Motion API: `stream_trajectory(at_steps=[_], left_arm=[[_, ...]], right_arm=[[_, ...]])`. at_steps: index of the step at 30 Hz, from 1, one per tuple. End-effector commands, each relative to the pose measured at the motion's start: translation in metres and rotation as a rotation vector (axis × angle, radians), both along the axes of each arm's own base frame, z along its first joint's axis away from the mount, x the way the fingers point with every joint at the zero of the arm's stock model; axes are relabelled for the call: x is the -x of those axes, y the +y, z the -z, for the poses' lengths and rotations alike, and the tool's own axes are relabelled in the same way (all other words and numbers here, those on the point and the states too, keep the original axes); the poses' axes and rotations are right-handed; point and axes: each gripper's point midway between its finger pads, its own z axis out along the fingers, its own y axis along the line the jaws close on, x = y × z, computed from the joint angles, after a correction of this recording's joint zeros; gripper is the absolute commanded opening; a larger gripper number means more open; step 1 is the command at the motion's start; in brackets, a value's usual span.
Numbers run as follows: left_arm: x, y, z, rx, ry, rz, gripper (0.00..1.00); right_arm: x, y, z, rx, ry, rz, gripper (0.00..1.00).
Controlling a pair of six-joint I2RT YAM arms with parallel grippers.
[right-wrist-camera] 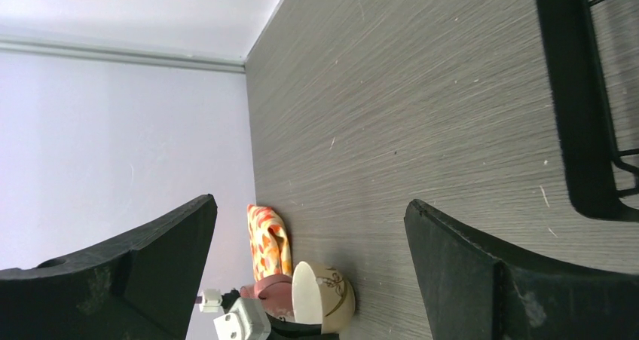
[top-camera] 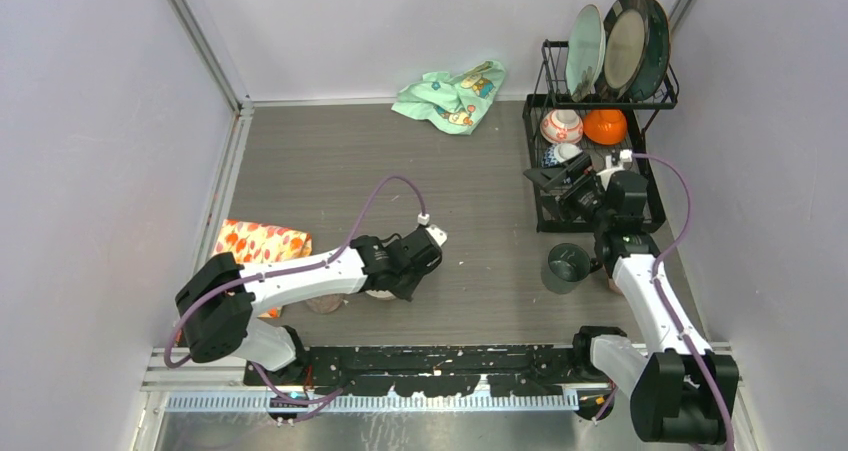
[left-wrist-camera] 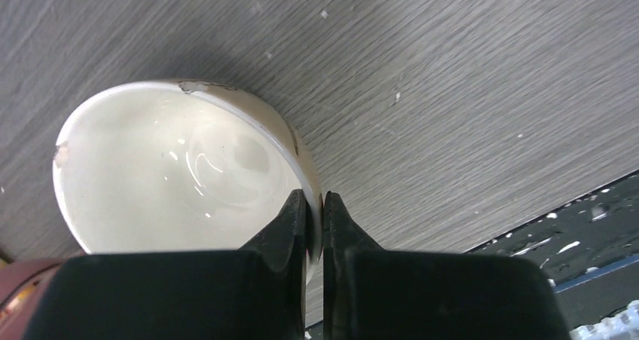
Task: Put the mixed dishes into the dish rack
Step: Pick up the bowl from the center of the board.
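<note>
In the left wrist view my left gripper (left-wrist-camera: 315, 218) is shut on the rim of a cream white bowl (left-wrist-camera: 173, 166), one finger inside and one outside. From above, that bowl (top-camera: 379, 294) peeks out under the left gripper (top-camera: 393, 285), next to a pink cup (top-camera: 325, 303). The black dish rack (top-camera: 540, 216) holds three plates (top-camera: 625, 46) upright on top and patterned bowls (top-camera: 562, 126) in its basket. A dark green cup (top-camera: 566, 267) stands in front of it. My right gripper (top-camera: 548, 183) hovers open at the rack's near-left corner, holding nothing.
An orange floral cloth (top-camera: 262, 243) lies at the left wall, and a mint-green cloth (top-camera: 452, 95) at the back. The right wrist view shows the rack's frame (right-wrist-camera: 580, 129), the far bowl (right-wrist-camera: 331, 295) and the pink cup (right-wrist-camera: 275, 287). Grey walls enclose the table.
</note>
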Motion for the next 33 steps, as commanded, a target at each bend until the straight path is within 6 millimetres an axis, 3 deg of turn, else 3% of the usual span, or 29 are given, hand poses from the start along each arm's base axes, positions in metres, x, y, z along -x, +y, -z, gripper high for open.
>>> stream_trajectory(at_steps=[1, 5, 10, 14, 17, 22, 33], left_arm=[[-0.016, -0.045, -0.034, 0.168, -0.092, 0.072, 0.00], [-0.026, -0.053, -0.052, 0.241, -0.177, 0.096, 0.00], [-0.038, -0.053, -0.071, 0.300, -0.300, 0.110, 0.00], [-0.047, -0.052, -0.089, 0.335, -0.396, 0.128, 0.00], [-0.048, -0.053, -0.104, 0.368, -0.452, 0.161, 0.00], [-0.045, -0.052, -0.123, 0.429, -0.521, 0.224, 0.00], [-0.040, -0.046, -0.139, 0.451, -0.560, 0.262, 0.00]], right_arm=[[-0.006, 0.015, -0.016, -0.018, -0.051, -0.071, 1.00], [-0.012, 0.026, -0.006, -0.034, -0.011, -0.106, 1.00], [-0.018, 0.068, 0.021, -0.038, 0.105, -0.203, 1.00], [-0.016, 0.114, 0.027, -0.058, 0.160, -0.307, 1.00], [-0.008, 0.143, 0.024, -0.035, 0.165, -0.379, 1.00], [0.011, 0.171, 0.020, -0.027, 0.134, -0.454, 0.99], [0.050, 0.206, 0.018, 0.020, 0.090, -0.633, 1.00]])
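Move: The bowl is already pinched by its right rim in the left fingers, its middle about 5 cm left of that hand, 2 cm ahead and 2 cm lower; the red mug stands some 15 cm to that hand's left, 1 cm ahead. From the open right hand the bowl lies about 31 cm left, 15 cm back and 16 cm below. The green mug is 12 cm back of the right hand and 4 cm right, the blue bowl in the rack 7 cm ahead and 4 cm right, both some 15 cm down. The bowl, kept pinched by its rim, is raised nearly 10 cm off the board by the left hand, which first edges about 3 cm right and forward and tilts its fingers up and forward. The right hand sweeps some 20 cm left towards it, dipping early and drawing back a little later, turning about 30 degrees counter-clockwise with fingers wide open, not yet touching. ##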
